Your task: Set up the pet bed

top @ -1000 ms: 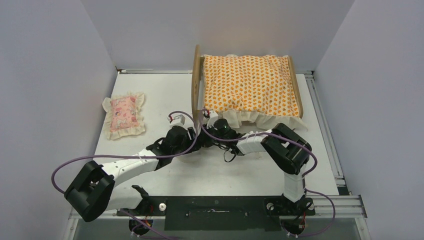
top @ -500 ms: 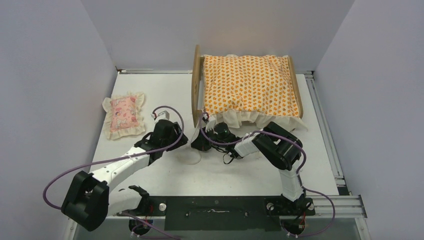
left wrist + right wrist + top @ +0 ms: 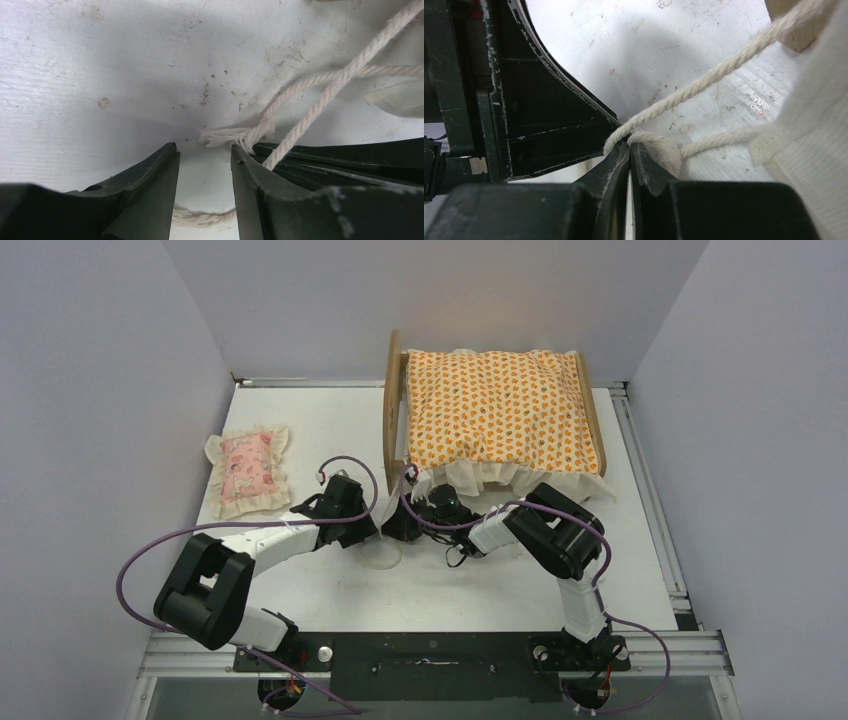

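Observation:
The pet bed (image 3: pixel 391 400) stands at the back of the table, its wooden headboard to the left, with the orange-patterned cushion (image 3: pixel 495 410) lying on it. A white cord (image 3: pixel 704 84) runs from the bed's near left corner. My right gripper (image 3: pixel 629 149) is shut on this cord just beside its knot (image 3: pixel 659 152). In the top view the right gripper (image 3: pixel 399 525) lies low in front of that corner. My left gripper (image 3: pixel 205 152) is open, nothing between its fingers, and the cord's frayed end (image 3: pixel 222 136) lies just ahead of its right fingertip. The left gripper (image 3: pixel 368 527) sits close to the right one.
A small pink frilled pillow (image 3: pixel 248 472) lies at the left of the table. The cushion's white ruffle (image 3: pixel 809 150) hangs close to my right gripper. Grey walls close in the table at the back and on both sides. A metal rail (image 3: pixel 650 510) runs along the right edge.
My left gripper drew back to the left from the bed corner, then edged right again toward the right gripper, its elbow swinging inward. The right gripper shifted slightly left and stayed shut.

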Controlling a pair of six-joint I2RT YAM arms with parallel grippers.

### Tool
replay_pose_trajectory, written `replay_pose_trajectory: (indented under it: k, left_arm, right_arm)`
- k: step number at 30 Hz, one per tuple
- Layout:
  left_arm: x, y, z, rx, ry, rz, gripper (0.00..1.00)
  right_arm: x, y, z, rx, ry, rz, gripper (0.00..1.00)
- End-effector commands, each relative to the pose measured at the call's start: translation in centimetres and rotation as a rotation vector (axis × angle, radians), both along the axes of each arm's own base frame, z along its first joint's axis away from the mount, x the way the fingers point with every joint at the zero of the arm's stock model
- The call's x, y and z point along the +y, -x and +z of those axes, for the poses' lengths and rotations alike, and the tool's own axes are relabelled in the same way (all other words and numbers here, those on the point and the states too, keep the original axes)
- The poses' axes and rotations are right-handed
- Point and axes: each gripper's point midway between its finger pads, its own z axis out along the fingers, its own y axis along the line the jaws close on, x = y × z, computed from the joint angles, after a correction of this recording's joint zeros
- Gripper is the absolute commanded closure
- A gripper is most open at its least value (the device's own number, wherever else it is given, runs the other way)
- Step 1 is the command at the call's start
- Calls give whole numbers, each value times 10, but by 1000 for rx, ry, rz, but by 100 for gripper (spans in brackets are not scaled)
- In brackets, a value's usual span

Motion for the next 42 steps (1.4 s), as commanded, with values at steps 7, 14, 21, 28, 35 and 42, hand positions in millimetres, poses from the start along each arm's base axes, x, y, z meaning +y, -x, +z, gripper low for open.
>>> replay_pose_trajectory:
  k: [7,14,21,28,35,42]
  left_arm:
    - [-16,-15,5,-34,71,6,68]
    - [-14,-16,-13,-24,25,-16,76]
    - [2,3,-39,54,-137,9,100]
    - [26,19,-47,72,-227,84,100]
    - [34,25,-44,62,-234,120,100]
    - [32,27,-44,54,-207,121,100]
  right_arm:
    - [13,-6,11,-35,-59,22,95]
    - [12,-4,4,-11,-54,16,95]
    - [3,-10,4,-11,-14,-36,88]
    - [-19,-25,27,-33,33,-183,68]
    - [-20,-35,52,-2,15,-305,57]
    - [-16,-50,47,40,93,-412,64]
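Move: The rope's frayed end, pinched between the right fingertips, lies about 2 cm ahead and 2 cm right of the half-open left fingers, 1 cm lower. From the left hand, the slack rope loop lies some 3 cm back and 1 cm right on the table, and the bed's near corner post stands roughly 9 cm ahead and 4 cm right. The sheet's ruffle corner is about 8 cm ahead and 6 cm right of the right hand. Left reaches 3 cm forward-right, pinches the rope end, then eases left; right dips, opens, withdraws up and forward. ##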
